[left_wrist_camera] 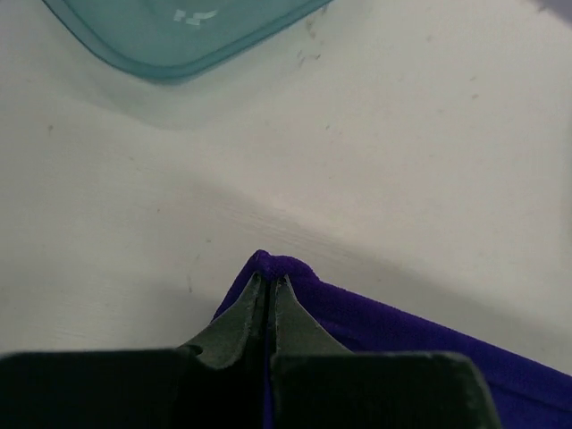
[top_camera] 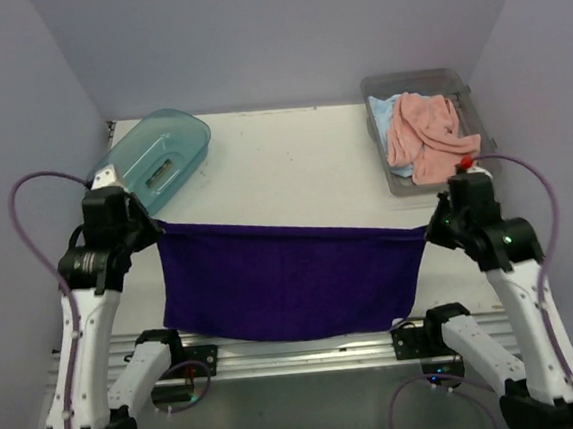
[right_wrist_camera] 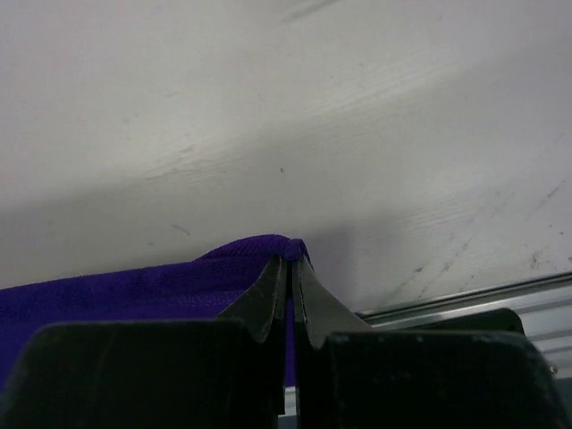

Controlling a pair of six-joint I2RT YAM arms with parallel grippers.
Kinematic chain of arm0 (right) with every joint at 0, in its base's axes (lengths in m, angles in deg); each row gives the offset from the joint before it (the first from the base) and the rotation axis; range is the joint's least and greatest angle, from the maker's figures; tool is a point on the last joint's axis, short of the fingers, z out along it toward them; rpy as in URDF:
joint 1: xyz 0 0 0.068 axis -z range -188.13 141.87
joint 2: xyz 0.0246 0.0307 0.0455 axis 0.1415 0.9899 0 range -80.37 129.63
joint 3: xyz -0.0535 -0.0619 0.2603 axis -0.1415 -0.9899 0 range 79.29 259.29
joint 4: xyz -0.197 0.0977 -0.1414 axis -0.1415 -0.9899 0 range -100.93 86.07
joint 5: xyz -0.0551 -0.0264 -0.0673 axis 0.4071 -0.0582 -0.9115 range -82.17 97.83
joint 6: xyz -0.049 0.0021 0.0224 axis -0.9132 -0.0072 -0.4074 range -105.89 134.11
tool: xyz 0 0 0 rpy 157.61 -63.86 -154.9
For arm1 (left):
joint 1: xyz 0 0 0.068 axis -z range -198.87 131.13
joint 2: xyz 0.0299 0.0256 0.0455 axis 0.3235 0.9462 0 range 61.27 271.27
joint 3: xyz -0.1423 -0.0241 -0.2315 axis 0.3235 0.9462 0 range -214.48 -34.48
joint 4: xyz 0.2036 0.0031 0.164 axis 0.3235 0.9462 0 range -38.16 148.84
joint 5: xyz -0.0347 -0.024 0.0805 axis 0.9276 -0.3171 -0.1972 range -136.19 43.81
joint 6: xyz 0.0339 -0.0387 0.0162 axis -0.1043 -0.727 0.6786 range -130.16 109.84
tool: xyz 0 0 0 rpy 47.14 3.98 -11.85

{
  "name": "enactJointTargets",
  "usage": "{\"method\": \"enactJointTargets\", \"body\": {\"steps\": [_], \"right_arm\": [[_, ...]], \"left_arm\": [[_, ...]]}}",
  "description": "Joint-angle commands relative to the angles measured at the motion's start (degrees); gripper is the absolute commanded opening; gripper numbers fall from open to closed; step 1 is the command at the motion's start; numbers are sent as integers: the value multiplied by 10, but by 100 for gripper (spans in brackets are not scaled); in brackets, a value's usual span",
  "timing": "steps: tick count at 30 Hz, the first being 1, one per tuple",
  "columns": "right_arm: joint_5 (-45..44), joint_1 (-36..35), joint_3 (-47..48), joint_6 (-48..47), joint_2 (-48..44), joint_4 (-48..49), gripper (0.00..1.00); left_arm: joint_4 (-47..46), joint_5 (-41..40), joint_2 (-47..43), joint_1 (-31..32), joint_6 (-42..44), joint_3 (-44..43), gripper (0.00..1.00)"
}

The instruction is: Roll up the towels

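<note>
A dark purple towel (top_camera: 287, 280) hangs stretched between both arms above the near part of the table, its lower edge drooping over the front rail. My left gripper (top_camera: 155, 226) is shut on its upper left corner (left_wrist_camera: 273, 266). My right gripper (top_camera: 430, 230) is shut on its upper right corner (right_wrist_camera: 268, 247). In the left wrist view the gripper (left_wrist_camera: 270, 279) pinches purple cloth between its tips; in the right wrist view the gripper (right_wrist_camera: 291, 261) does the same. A salmon pink towel (top_camera: 425, 137) and a light blue towel (top_camera: 385, 115) lie crumpled in the grey bin.
A teal translucent tub (top_camera: 156, 158) lies at the back left, close behind my left gripper, and shows too in the left wrist view as the tub (left_wrist_camera: 170, 36). The clear grey bin (top_camera: 480, 127) stands at the back right. A metal rail (top_camera: 298, 349) runs along the table's near edge.
</note>
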Motion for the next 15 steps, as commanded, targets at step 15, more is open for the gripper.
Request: {"method": "enactJointTargets", "body": {"steps": [15], "right_arm": [[-64, 2, 46, -20, 492, 356, 0]], "left_arm": [[-225, -56, 465, -5, 0, -24, 0]]}}
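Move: Some 14 cm ahead of the left hand and 22 cm below lies the bare table for the purple towel's far edge, with the teal bin's middle about 30 cm ahead and 8 cm left. For the right hand, that strip is some 19 cm ahead, 2 cm left and 20 cm below; the grey bin is around 36 cm ahead and 11 cm right, holding the peach towel at about 35 cm ahead, 11 cm right. Both bins sit roughly 20 cm below. Swinging down and forward together, both hands bring the stretched purple towel towards the table and the two bins, fast at first, then gliding forward almost level. The left drops about 19 cm and goes 13 cm forward, the right 16 cm down and 18 cm forward. Fingers stay shut on the far corners while the wrists tip down, the left some 30 degrees. ##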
